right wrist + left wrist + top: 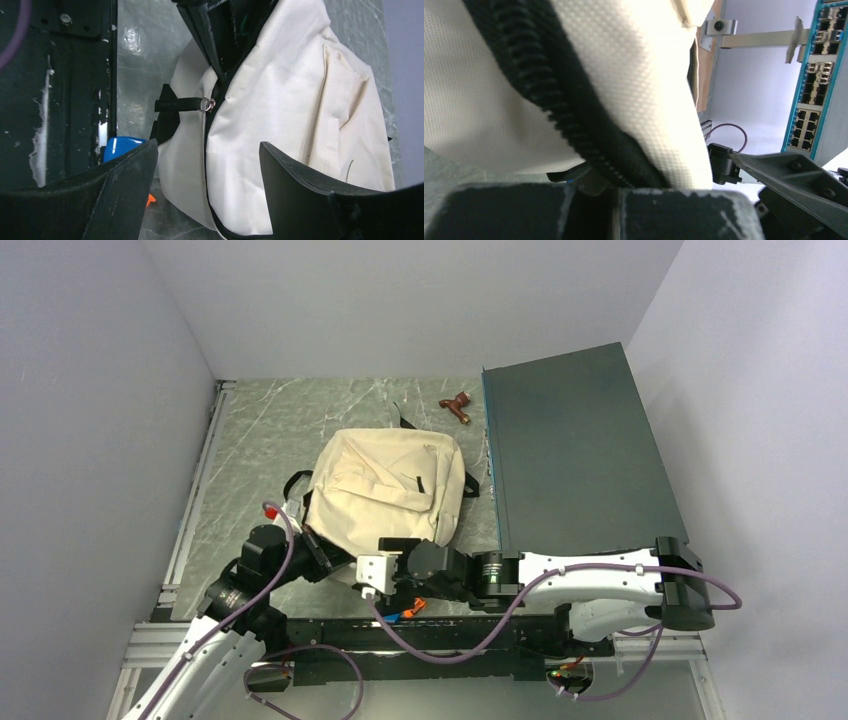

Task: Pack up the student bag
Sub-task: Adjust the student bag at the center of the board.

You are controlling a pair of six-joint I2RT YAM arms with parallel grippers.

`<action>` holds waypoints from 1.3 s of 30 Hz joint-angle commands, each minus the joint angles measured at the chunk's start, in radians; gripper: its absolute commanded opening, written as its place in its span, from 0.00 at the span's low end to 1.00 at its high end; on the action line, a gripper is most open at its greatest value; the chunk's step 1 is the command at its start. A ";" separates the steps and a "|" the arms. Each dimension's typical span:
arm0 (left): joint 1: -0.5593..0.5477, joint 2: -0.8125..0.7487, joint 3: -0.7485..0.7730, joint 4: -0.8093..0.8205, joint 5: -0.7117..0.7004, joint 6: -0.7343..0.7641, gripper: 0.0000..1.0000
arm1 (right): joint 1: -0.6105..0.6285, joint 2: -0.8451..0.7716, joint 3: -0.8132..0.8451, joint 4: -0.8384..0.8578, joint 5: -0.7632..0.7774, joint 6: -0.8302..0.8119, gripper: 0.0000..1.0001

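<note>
The student bag (385, 485), cream canvas with black straps, lies flat in the middle of the table. My left gripper (616, 194) is at its near left corner, shut on the bag's black zipper edge (574, 125); a dark tab sits right at the jaws. Just right of it, my right gripper (207, 147) is open over the bag's near edge. The cream fabric and zipper seam (207, 165) show between its fingers (125, 190), which are not closed on them. A black zipper pull strap with a metal ring (206, 104) lies beyond the fingertips.
A large dark teal flat box (580, 455) fills the right side beside the bag. A small brown object (458, 406) lies at the back. Blue (120, 147) and orange (149, 200) items sit by the black rail at the near edge. White walls enclose the table.
</note>
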 commanded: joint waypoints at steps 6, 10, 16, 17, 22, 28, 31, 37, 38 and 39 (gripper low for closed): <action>-0.003 -0.123 -0.001 0.040 -0.036 0.026 0.00 | -0.004 0.113 -0.027 0.199 0.037 -0.119 0.71; -0.002 -0.170 -0.035 0.055 -0.030 0.000 0.00 | -0.006 0.176 0.012 0.210 0.128 -0.138 0.50; -0.002 -0.221 -0.017 -0.015 -0.054 0.019 0.00 | -0.008 0.165 -0.021 0.246 0.151 -0.108 0.31; -0.002 -0.232 -0.013 -0.032 -0.061 0.023 0.00 | -0.008 0.162 -0.027 0.247 0.157 -0.103 0.27; -0.003 -0.304 -0.016 -0.097 -0.070 0.003 0.00 | -0.014 0.150 -0.035 0.243 0.147 -0.079 0.03; -0.003 -0.373 0.006 -0.200 -0.045 -0.017 0.15 | -0.036 0.129 -0.040 0.229 0.090 -0.063 0.00; -0.003 -0.411 0.038 -0.254 -0.029 -0.012 0.18 | -0.051 0.124 -0.031 0.211 0.053 -0.052 0.00; -0.002 -0.447 0.121 -0.398 0.043 0.011 0.35 | -0.057 0.121 -0.014 0.185 0.007 -0.053 0.00; -0.002 -0.448 0.141 -0.416 0.053 0.044 0.46 | -0.057 0.123 -0.011 0.179 -0.003 -0.055 0.00; -0.003 -0.445 0.165 -0.435 0.063 0.075 0.53 | -0.058 0.125 -0.007 0.171 -0.015 -0.059 0.00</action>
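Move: The bag's zipped front edge, where my right fingers will shut, lies about 3 cm ahead of the right hand, 2 cm to its left and 4 cm below. The zip ring sits on that edge about 2 cm farther left. Down on the table, the blue cap is some 6 cm behind my right hand and 1 cm to its right. From my left hand, already pinching the edge, that spot is roughly 2 cm back and 3 cm to the right. I lower my open right hand about 4 cm while easing it forward and a little left onto the zipped edge, then shut its fingers on the fabric just beside the zip ring and stay there. My left hand keeps its pinch, creeping back, until the right has closed; then it opens about halfway, lets go of the edge and draws back, some 4 cm in all and slightly left. ##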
